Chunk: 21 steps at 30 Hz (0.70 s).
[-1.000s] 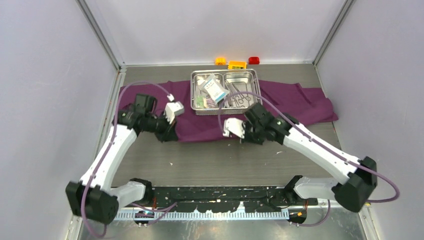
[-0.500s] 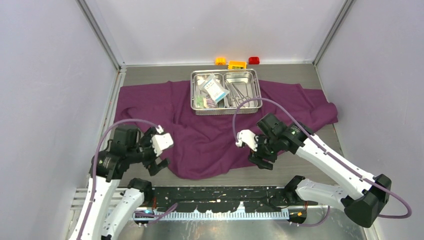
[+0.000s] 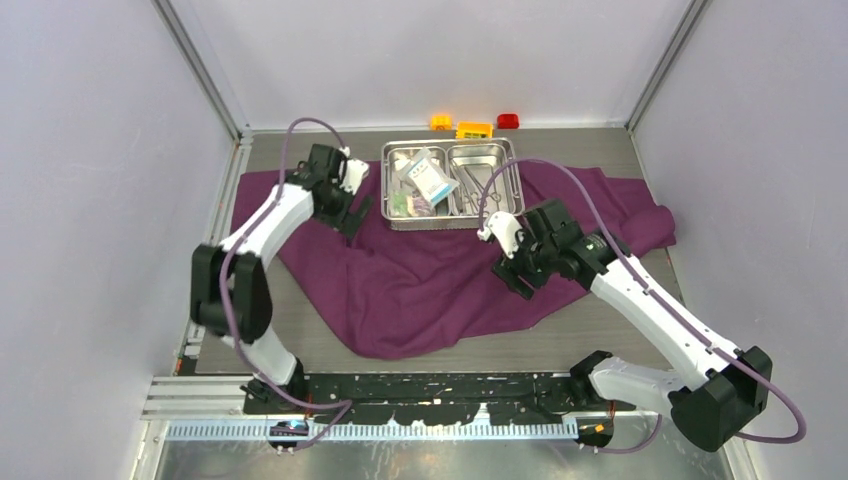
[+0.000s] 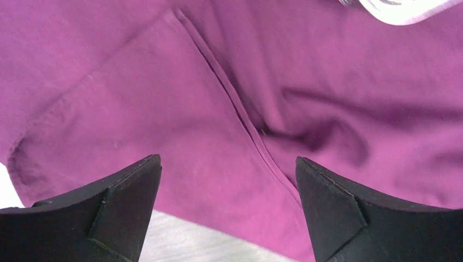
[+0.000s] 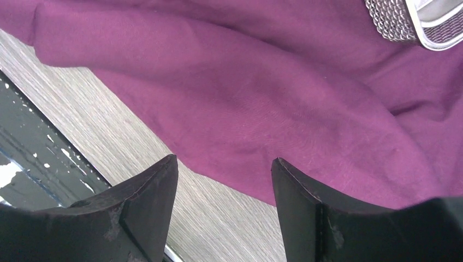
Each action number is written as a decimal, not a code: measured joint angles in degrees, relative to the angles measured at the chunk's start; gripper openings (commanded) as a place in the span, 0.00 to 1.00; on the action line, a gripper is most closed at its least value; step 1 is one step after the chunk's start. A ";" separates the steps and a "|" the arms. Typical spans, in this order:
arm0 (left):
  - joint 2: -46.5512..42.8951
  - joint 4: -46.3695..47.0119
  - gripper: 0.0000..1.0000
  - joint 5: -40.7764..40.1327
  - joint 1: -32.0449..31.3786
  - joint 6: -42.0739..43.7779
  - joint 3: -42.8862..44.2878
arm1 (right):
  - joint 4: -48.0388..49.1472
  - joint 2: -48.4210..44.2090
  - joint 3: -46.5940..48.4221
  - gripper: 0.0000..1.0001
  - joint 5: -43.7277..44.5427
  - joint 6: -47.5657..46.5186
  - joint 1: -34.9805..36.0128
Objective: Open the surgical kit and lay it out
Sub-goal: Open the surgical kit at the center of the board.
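Note:
The dark-purple cloth point(image 3: 420, 270) lies spread over the table's middle, its near edge lumpy. At its back stands the steel tray point(image 3: 450, 225). Clear packets point(image 3: 425, 180) fill the left compartment and steel instruments point(image 3: 478, 192) the right. My left gripper point(image 3: 352, 207) hovers open over the cloth's back left part, just left of the tray. In the left wrist view the gripper point(image 4: 229, 164) is empty above a hemmed fold point(image 4: 229, 98). My right gripper point(image 3: 515, 275) is open over the cloth in front of the tray. The right wrist view shows that gripper point(image 5: 225, 164) empty above the cloth's edge point(image 5: 218, 164).
Yellow point(image 3: 441, 122), orange point(image 3: 474, 129) and red point(image 3: 508, 120) bricks sit behind the tray by the back wall. Side walls close in the table. Bare grey tabletop point(image 3: 300, 330) shows in front of the cloth, and the black rail point(image 3: 440, 385) runs along the near edge.
Both grippers, shut a second ago, dragged the cloth's near edge toward me and let go. Both then moved back toward the tray, the left arm swinging far to the cloth's back left.

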 measured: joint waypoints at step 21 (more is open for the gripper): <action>22.93 1.38 0.67 -10.08 0.66 -6.36 11.58 | 3.06 -4.52 -4.83 0.67 0.98 2.47 -4.00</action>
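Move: Ahead of the left hand by about 6 cm, 1 cm to its left and some 11 cm below lies the hemmed fold of the purple drape. The steel tray's middle is roughly 19 cm ahead, 25 cm right and 10 cm below. In it, the coloured pouches lie about 13 cm ahead and 13 cm right, the white packet 20 cm ahead and 19 cm right. From the right hand, the fold is some 20 cm ahead, 38 cm left and 14 cm below. Sinking about 8 cm onto the drape's hemmed fold left of the tray, the left hand also reaches forward some 6 cm, nearly all of that early, then comes almost straight down and slows. The wrist turns some 10 degrees counter-clockwise and the fingers point more steeply down, narrowing from fully open to about three quarters; touch on the cloth can't be made out. The empty right hand drifts about 2 cm right above the drape. ##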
